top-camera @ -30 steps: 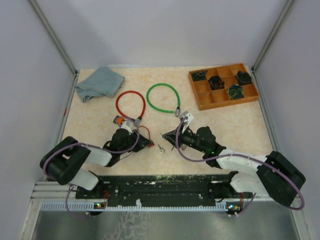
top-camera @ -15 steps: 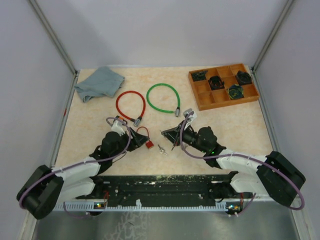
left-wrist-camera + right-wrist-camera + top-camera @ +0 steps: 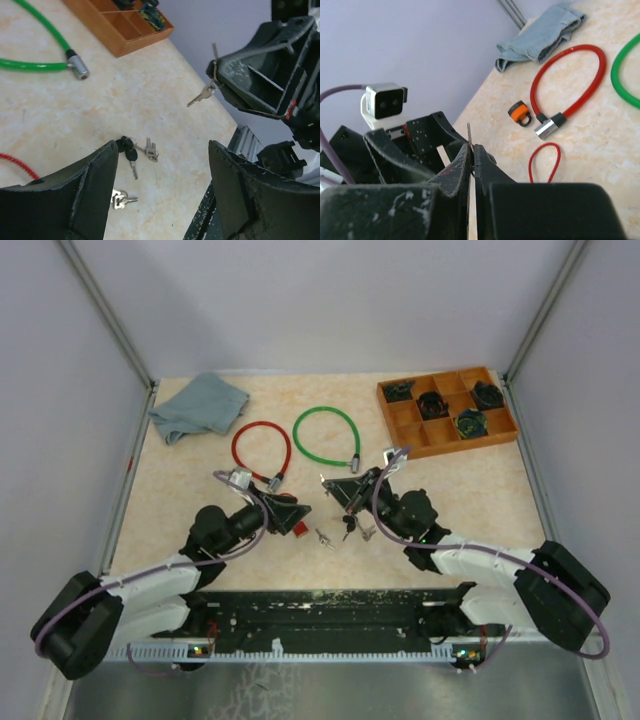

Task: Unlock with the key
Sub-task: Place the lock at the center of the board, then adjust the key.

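Note:
My right gripper (image 3: 472, 147) (image 3: 335, 490) is shut on a thin silver key (image 3: 468, 131), whose blade sticks out past the fingertips. A second key (image 3: 202, 95) dangles from it in the left wrist view. My left gripper (image 3: 162, 146) (image 3: 290, 512) is open and empty, facing the right one. A small red lock (image 3: 300, 530) with a thin red wire loop (image 3: 545, 159) lies on the table by the left fingertips. An orange padlock (image 3: 521, 113) sits beside the metal end of the red cable lock (image 3: 570, 80).
Loose keys lie between the arms: a black-headed bunch (image 3: 127, 150) (image 3: 348, 525), a silver one (image 3: 150, 149) and a small pair (image 3: 120, 200) (image 3: 322, 537). Farther back are a red cable loop (image 3: 262, 448), a green cable loop (image 3: 326, 435), a blue cloth (image 3: 198, 405) and a wooden compartment tray (image 3: 450, 446).
My left gripper has opened, let go of the red lock and risen from the table. My right gripper has moved away from the near edge, uncovering keys on the table.

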Available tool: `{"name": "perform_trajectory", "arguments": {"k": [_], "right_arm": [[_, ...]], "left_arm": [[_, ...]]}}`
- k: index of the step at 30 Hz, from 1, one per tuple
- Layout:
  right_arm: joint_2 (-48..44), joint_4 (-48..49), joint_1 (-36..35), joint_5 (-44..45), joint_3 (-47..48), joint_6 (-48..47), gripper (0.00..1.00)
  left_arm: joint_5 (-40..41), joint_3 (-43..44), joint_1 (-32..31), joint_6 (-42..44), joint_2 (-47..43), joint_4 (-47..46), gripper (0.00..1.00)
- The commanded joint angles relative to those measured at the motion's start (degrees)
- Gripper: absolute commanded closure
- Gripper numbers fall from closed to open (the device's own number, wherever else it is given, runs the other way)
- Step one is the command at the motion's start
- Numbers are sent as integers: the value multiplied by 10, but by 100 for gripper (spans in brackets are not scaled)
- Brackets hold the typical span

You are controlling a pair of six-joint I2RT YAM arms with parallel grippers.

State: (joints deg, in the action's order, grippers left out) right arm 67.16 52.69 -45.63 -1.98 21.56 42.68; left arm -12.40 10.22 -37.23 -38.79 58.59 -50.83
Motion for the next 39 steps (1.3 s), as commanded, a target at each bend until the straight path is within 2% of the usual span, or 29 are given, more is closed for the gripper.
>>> {"name": "perform_trajectory", "arguments": {"k": [1, 7, 12, 21, 26, 31, 36, 39], "right_arm": [[-12, 49, -12, 15, 34, 16, 100], [-17, 52, -17, 1, 43, 17, 100], [-20, 60, -20, -11, 44, 18, 100], [-24, 64, -22, -25, 45, 20, 100], [-21, 72, -23, -28, 42, 21, 100], [-22, 77, -24, -27, 38, 22, 100], [-34, 71, -24, -29, 33, 20, 100], [-61, 35, -23, -27, 28, 3, 100]], "left_arm": [[-53, 39, -33, 111, 29, -83, 25], [-39, 45, -63, 195, 70, -145, 35], [-66, 45, -75, 278, 112, -231, 38], [-50, 70, -84, 342, 168, -269, 41], [-45, 84, -85, 359, 187, -292, 49], [-47, 92, -86, 367, 195, -291, 62], [-46, 93, -86, 392, 189, -268, 89], [-43, 100, -86, 448, 163, -206, 100]]}}
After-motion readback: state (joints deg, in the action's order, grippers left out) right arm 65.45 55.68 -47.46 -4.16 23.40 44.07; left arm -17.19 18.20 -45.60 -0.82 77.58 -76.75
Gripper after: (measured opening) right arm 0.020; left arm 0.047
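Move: The hanging key on the ring in the right grip is about 7 cm to the left hand's right, 2 cm ahead and 1 cm higher. From the right hand it sits about 2 cm below and 1 cm left, level fore-and-aft. The red lock lies nearly under the left hand, 1 cm ahead, 1 cm left and 15 cm below it. Loose silver keys are on the board about 6 cm right of the lock and 3 cm nearer the base. The left fingers close from wide open and pinch the key hanging from the ring just under the right fingertips. The left hand gets there by going about 6 cm right and 5 cm up, its wrist turning some 45 degrees so the fingers end angled upward. The right hand keeps its shut grip on the other key while rising about 4 cm and easing slightly back. ##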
